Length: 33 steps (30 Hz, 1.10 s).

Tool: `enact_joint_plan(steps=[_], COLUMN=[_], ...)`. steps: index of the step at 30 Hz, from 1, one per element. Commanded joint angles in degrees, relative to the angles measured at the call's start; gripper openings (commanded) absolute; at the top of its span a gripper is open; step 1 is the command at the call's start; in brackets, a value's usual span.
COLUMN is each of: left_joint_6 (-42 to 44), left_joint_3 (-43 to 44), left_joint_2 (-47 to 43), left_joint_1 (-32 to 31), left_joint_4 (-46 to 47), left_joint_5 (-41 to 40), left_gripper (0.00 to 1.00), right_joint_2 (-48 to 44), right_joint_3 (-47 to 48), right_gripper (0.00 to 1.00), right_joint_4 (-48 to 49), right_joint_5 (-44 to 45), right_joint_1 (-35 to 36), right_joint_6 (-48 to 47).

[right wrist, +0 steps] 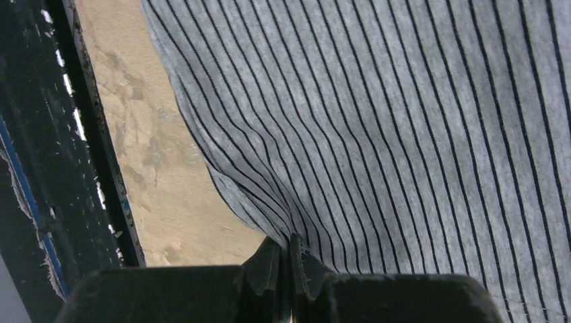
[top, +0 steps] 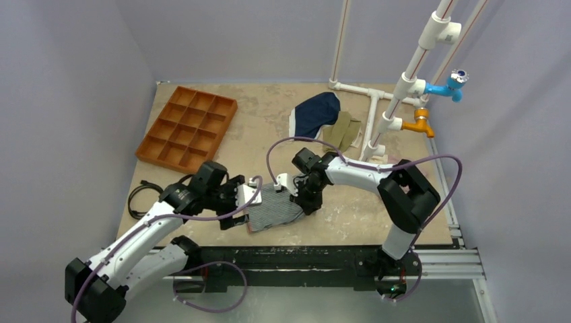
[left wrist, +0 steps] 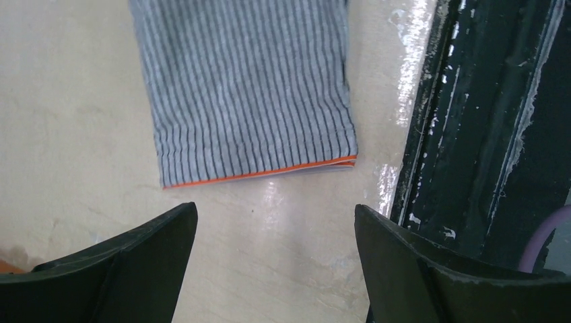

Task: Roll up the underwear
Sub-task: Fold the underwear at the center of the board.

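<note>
The underwear (top: 273, 208), grey with fine dark stripes and folded flat, lies on the table near its front edge. Its orange-trimmed end (left wrist: 259, 173) faces my left gripper (top: 241, 207), which stands open just short of it with only bare tabletop between the fingers (left wrist: 276, 212). My right gripper (top: 306, 202) is at the cloth's opposite side. In the right wrist view its fingers are shut (right wrist: 291, 245) on a pinched edge of the striped cloth (right wrist: 404, 121), which puckers toward the tips.
An orange compartment tray (top: 187, 128) sits at the back left. A navy garment (top: 316, 113) and an olive-tan one (top: 341, 131) lie by the white pipe frame (top: 377, 114). A black cable (top: 141, 198) lies at the left edge. The black rail (top: 303, 256) borders the table's front.
</note>
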Motion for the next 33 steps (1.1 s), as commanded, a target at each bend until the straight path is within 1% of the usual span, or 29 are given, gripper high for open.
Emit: enact_joint_plan(steps=[1, 6, 9, 12, 15, 20, 23, 30, 33], left_joint_6=[0.7, 0.8, 1.2, 1.9, 2.4, 3.5, 3.5, 3.3, 3.5], left_joint_3=[-0.4, -2.6, -4.4, -5.3, -5.2, -6.4, -7.1, -7.8, -8.2], left_joint_2=[2.5, 3.8, 5.5, 8.1, 10.4, 12.4, 13.8, 15.4, 16.6], left_joint_1=[-9.1, -17.7, -22.7, -26.2, -28.3, -31.3, -32.5, -34.2, -34.3], left_joint_4=[5.4, 9.8, 12.3, 14.8, 15.8, 17.0, 17.8, 17.8, 18.5], left_joint_5=[-5.8, -12.1, -16.0, -18.8, -19.5, -22.1, -23.0, -23.8, -24.5], left_gripper=[0.85, 0.8, 0.8, 0.79, 0.77, 0.67, 0.64, 0.61, 0.57], right_joint_2=[1.6, 4.1, 4.8, 5.1, 5.5, 5.9, 6.2, 6.4, 6.4], right_joint_3=[3.8, 6.6, 7.3, 7.6, 7.6, 7.7, 7.9, 7.9, 7.8], right_gripper=[0.0, 0.0, 0.0, 0.0, 0.0, 0.0, 0.0, 0.0, 0.0], right_joint_4=[-2.0, -2.8, -2.9, -2.9, -2.8, -2.9, -3.1, -3.2, -3.2], right_joint_5=[-5.0, -6.6, -6.8, -6.9, -6.3, -5.7, -5.5, -5.0, -5.0], right_joint_1=[-2.6, -4.9, -5.2, -5.2, -5.2, -5.2, -5.2, -5.2, -5.2], right_joint_6=[-1.1, -0.6, -0.3, 0.3, 0.6, 0.8, 0.9, 0.7, 0.6])
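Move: From the left hand, open and empty, the striped underwear's near waistband corner lies about 6 cm back, 6 cm right and 9 cm below; the underwear's middle is some 2 cm back and 11 cm right, at table height too. The brown tray stands about 23 cm ahead and 19 cm left. The right hand already pinches the underwear's right end; that waistband corner lies some 6 cm back and 17 cm left of it, the navy shorts 33 cm ahead and 3 cm right. The right fingers keep their pinch on the underwear's right end, drag it about 2.5 cm forward, then hold it there. The left hand closes in on the near waistband corner, first rightward and back, then mostly straight down, sinking about 7.5 cm in all as it turns some 25 degrees clockwise, points steeper down and narrows its open fingers; contact there can't be made out. ##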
